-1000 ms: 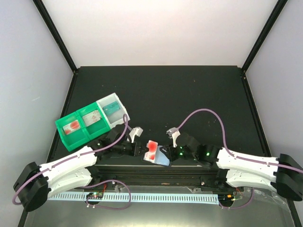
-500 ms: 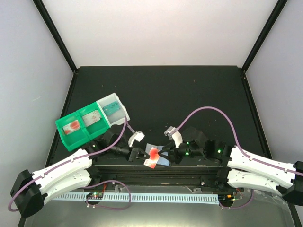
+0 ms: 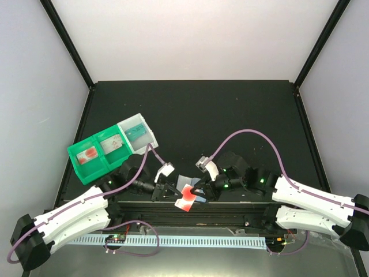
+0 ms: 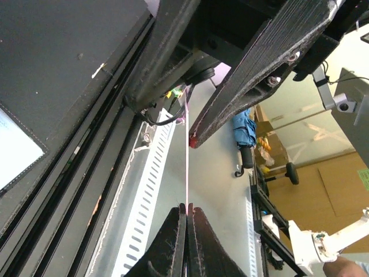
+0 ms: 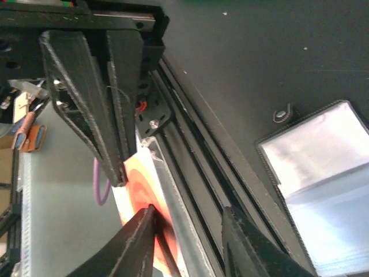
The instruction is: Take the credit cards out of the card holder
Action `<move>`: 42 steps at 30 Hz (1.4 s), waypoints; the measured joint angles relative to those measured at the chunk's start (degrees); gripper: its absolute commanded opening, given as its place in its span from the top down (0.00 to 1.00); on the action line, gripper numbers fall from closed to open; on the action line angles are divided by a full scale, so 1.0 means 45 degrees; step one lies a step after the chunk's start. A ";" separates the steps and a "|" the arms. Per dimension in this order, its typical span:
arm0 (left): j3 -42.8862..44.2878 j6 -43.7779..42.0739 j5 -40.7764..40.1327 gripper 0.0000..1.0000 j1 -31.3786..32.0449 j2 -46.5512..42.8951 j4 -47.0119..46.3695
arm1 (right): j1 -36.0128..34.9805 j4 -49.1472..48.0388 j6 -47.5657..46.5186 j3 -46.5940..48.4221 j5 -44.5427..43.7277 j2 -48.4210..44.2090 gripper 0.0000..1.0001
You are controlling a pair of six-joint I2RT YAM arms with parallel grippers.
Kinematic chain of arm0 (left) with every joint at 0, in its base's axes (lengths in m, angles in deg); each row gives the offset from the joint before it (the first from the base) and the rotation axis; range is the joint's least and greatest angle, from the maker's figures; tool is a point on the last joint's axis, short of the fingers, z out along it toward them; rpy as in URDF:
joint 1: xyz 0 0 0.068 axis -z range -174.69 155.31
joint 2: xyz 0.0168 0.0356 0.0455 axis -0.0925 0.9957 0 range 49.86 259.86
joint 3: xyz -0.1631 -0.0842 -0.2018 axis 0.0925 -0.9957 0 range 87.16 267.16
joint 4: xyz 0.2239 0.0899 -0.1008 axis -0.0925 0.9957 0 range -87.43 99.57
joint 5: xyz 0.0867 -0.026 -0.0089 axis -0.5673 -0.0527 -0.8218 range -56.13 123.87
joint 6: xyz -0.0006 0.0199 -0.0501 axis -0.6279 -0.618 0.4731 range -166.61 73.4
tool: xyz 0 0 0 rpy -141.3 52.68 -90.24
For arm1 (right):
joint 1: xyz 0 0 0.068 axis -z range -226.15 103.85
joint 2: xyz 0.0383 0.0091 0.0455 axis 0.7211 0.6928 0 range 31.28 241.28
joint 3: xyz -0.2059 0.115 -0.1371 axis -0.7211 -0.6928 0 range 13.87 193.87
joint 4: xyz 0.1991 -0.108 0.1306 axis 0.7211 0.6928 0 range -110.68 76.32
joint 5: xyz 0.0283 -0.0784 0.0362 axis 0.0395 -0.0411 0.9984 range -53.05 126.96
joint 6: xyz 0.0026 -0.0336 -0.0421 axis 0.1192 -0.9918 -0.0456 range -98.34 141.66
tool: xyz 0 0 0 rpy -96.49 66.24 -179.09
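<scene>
A red-and-white credit card (image 3: 185, 198) hangs over the table's near rail with my left gripper (image 3: 174, 194) shut on its edge. In the left wrist view the card (image 4: 187, 161) is a thin pink line running out from the closed gripper (image 4: 187, 209). The card holder (image 3: 188, 180) lies open on the dark table beside it, its grey and pale blue panels (image 5: 323, 167) facing up; one corner (image 4: 14, 153) shows at the left. My right gripper (image 3: 203, 189) stands open (image 5: 189, 210), one finger against the card's face (image 5: 131, 183), with nothing held between the fingers.
A green-and-clear compartment tray (image 3: 95, 153) sits at the left, behind my left arm. Black rails (image 3: 230, 209) run along the near edge, with a white slotted strip (image 3: 190, 240) below them. Purple cables loop over both wrists.
The card has come off the card holder and moved toward the near edge with my left gripper. My right gripper has shifted left and opened its jaws.
</scene>
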 measured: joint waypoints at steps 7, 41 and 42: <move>0.0000 -0.0024 0.0092 0.98 0.0000 -0.0097 -0.0015 | 0.0321 -0.1083 0.0311 -0.0413 0.1234 -0.0044 0.92; 0.1326 0.2113 -0.7232 0.09 0.0000 -0.5255 0.2278 | 0.0573 -0.5484 0.5814 -0.0355 -0.2939 -0.0947 0.99; 0.1214 0.2395 -0.7329 0.12 0.0000 -0.5285 0.2079 | 0.0573 -0.5780 0.5999 -0.0355 -0.2992 -0.0835 0.99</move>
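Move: The credit card is already in the left fingers, its middle about 3 cm to their right, 1 cm back and 1 cm lower. From the right fingers, parted around the card's far edge, that middle lies some 2 cm left, 3 cm back and 1 cm below. The open card holder lies on the table, roughly 10 cm below both, 5 cm ahead and 4 cm right of the left hand, some 2 cm ahead and 1 cm left of the right. Hold the card still with the left gripper while the right eases a centimetre or so back, left and up and shuts on its edge; only then open the left wide and draw it up, forward and left off the card, swinging counter-clockwise. Lift the pinched card with the right, about 10 cm up and 7 cm forward over the holder, turning clockwise some 25 degrees and raising the fingertips towards level. ##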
